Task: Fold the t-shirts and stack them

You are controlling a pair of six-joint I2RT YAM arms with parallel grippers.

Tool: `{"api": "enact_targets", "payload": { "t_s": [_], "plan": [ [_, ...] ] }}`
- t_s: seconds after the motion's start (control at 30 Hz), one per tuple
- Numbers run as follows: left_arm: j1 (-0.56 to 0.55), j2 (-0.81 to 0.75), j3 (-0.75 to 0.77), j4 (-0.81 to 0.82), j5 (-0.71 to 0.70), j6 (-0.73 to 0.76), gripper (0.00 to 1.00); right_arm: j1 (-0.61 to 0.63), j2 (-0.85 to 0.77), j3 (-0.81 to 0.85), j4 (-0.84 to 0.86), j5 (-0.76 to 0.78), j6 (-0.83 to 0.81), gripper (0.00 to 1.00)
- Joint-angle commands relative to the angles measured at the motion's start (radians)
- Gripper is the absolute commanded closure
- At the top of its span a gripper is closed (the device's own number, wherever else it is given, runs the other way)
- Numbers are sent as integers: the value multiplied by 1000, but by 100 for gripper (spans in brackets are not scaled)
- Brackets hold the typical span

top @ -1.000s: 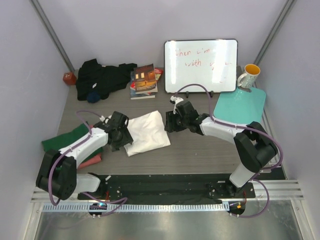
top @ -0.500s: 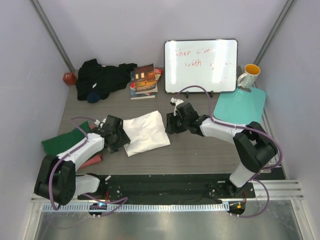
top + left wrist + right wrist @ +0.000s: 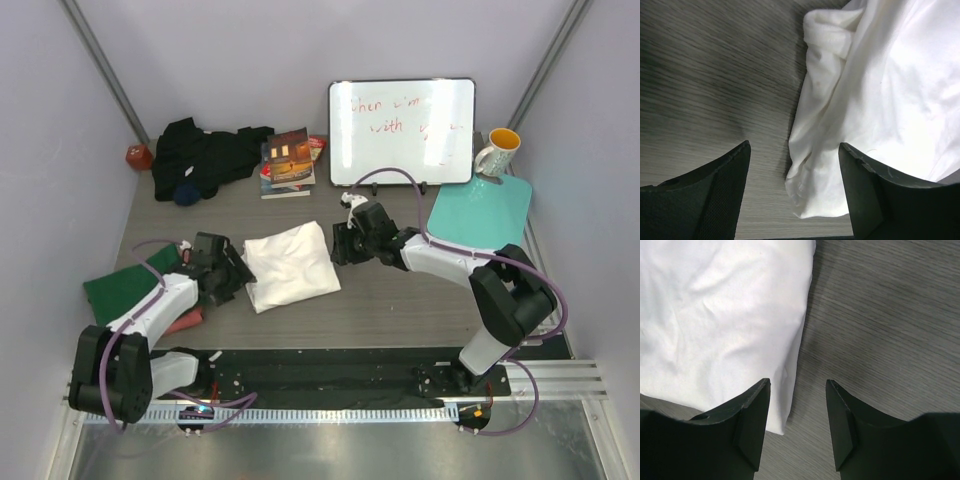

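A folded white t-shirt lies flat in the middle of the table. My left gripper stands open at its left edge; in the left wrist view the bunched hem of the white t-shirt lies below the wide jaws, unclamped. My right gripper is open at the shirt's right edge, and the white t-shirt shows by its left finger. A dark green t-shirt lies on a salmon pink one at the left. A black t-shirt is heaped at the back left.
Books are stacked at the back centre beside a whiteboard. A teal mat and a white mug sit at the back right. A small red object is in the far left corner.
My left gripper has drawn back to the left, off the white t-shirt's edge, and opened slightly. The right gripper has stayed nearly still.
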Motion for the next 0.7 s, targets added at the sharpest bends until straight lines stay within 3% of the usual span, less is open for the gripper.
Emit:
{"api": "enact_targets", "payload": {
  "t_s": [0.0,0.37,0.67],
  "plan": [
    [21,65,-55,139,150,19,28,1,-20,60,10,12,-13,46],
    [22,182,-111,275,210,17,29,1,-23,101,12,-3,-34,48],
    [22,211,-114,275,209,42,30,27,138,200,47,-92,-18,51]
  ]
}}
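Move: The folded white t-shirt's middle lies about 11 cm to the right of the left hand and 4 cm ahead, some 3 cm lower, with its left edge beside the fingers. From the left hand, the green cloth is about 21 cm left and level with it, the pink cloth 12 cm left and 7 cm back, and the books 27 cm ahead and 11 cm right. From the right hand, the shirt's middle is about 10 cm left, 4 cm back and 5 cm below. Dip the open left gripper a good centimetre, then sweep it low to the right and forward, about 5 cm in all, onto the white shirt's left edge, rolling its left side down some 15 degrees so the fingers straddle the edge. Meanwhile lift the half-open right gripper 2 cm and bring it about 4.5 cm left and forward, from beside the shirt to over its right edge near the far corner. ##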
